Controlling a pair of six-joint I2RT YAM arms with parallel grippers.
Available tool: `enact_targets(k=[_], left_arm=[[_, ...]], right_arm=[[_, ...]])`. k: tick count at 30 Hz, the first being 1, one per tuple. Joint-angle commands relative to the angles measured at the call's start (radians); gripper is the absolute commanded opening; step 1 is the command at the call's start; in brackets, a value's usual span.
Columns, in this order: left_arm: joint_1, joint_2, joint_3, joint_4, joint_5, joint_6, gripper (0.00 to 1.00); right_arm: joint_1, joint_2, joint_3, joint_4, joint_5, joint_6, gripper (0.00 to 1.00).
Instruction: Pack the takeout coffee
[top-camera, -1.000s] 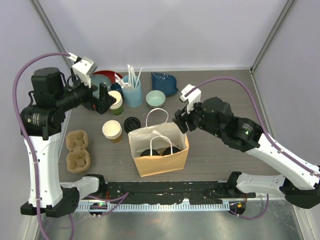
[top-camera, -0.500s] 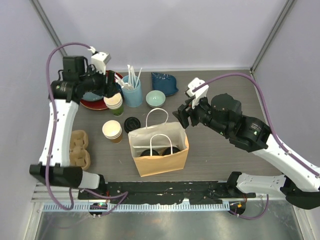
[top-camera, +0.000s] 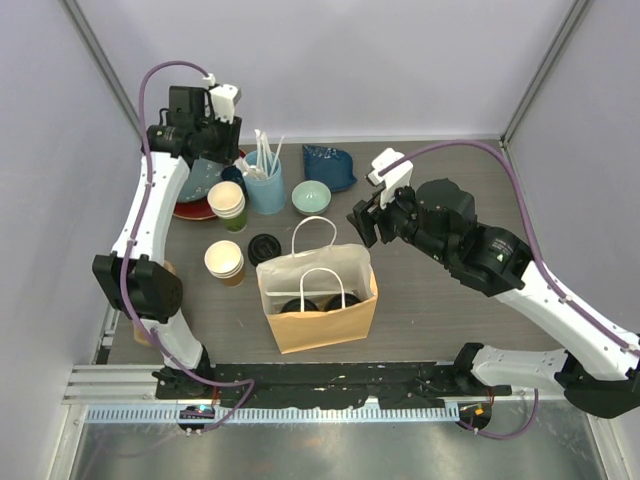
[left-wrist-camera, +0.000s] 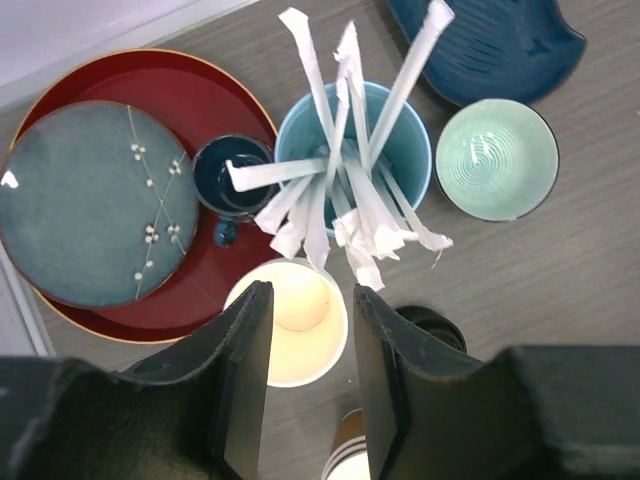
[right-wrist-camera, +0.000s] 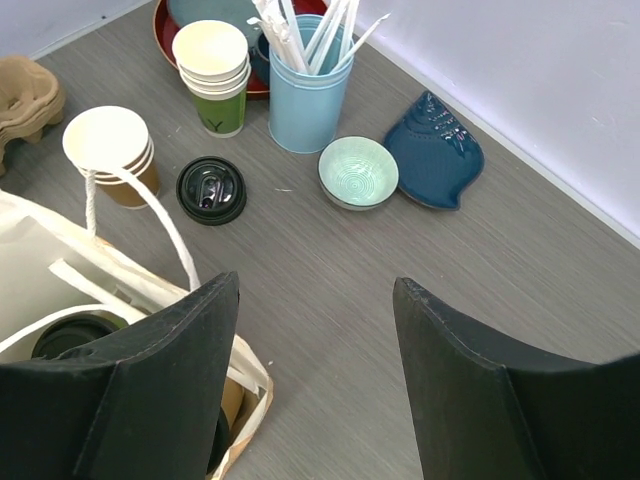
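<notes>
The takeout coffee sits inside the brown paper bag (top-camera: 318, 322) at the table's middle. Two black lids (top-camera: 304, 304) show side by side at the bag's bottom, and one lid (right-wrist-camera: 72, 335) appears in the right wrist view. My left gripper (top-camera: 202, 152) hangs high over the back left. Its jaws (left-wrist-camera: 312, 296) stand partly open with nothing between them, far above a lidless green cup stack (left-wrist-camera: 290, 325). My right gripper (top-camera: 363, 226) hovers by the bag's far right corner, open (right-wrist-camera: 315, 290) and empty over bare table.
At the back stand a blue cup of wrapped straws (top-camera: 264, 180), a mint bowl (top-camera: 311, 197), a dark blue leaf dish (top-camera: 328, 165) and a red tray (top-camera: 190, 208) holding a blue plate (left-wrist-camera: 90, 200). A brown cup stack (top-camera: 224, 261), a loose black lid (top-camera: 264, 247) and a cardboard carrier (top-camera: 157, 300) lie left of the bag.
My left arm has swung down and back to high above the green cup stack, its jaws narrowing. The right gripper shifted slightly toward the back.
</notes>
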Motion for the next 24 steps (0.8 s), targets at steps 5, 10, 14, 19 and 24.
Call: enact_targets(k=[5, 10, 14, 19, 24], left_arm=[[0.002, 0.107, 0.168, 0.033, 0.026, 0.0, 0.37], [-0.015, 0.209, 0.3, 0.018, 0.121, -0.051, 0.42], [-0.05, 0.283, 0.398, 0.008, 0.11, -0.086, 0.39], [-0.141, 0.315, 0.409, 0.027, 0.052, -0.023, 0.41], [-0.155, 0.41, 0.487, 0.027, -0.038, -0.029, 0.41]], right_arm=[[-0.066, 0.021, 0.004, 0.06, -0.049, -0.012, 0.68], [-0.097, 0.026, -0.007, 0.063, -0.075, -0.006, 0.68], [-0.112, 0.026, -0.022, 0.064, -0.09, 0.0, 0.68], [-0.127, 0.03, -0.028, 0.064, -0.093, 0.003, 0.68], [-0.138, 0.026, -0.03, 0.062, -0.106, 0.003, 0.68]])
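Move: The straws in the blue cup stand about 3 cm ahead of the left hand, 6 cm to its right and some 15 cm below. From that hand, the green cup stack is 3 cm back and 2 cm left, the bowl 3 cm ahead and 15 cm right, and the blue dish 11 cm ahead and 19 cm right. From the right hand, the straws lie roughly 22 cm ahead and 19 cm left, lower down. Left hand, partly open, goes 6 cm forward, then 10 cm right across the straws; right eases forward and down. ##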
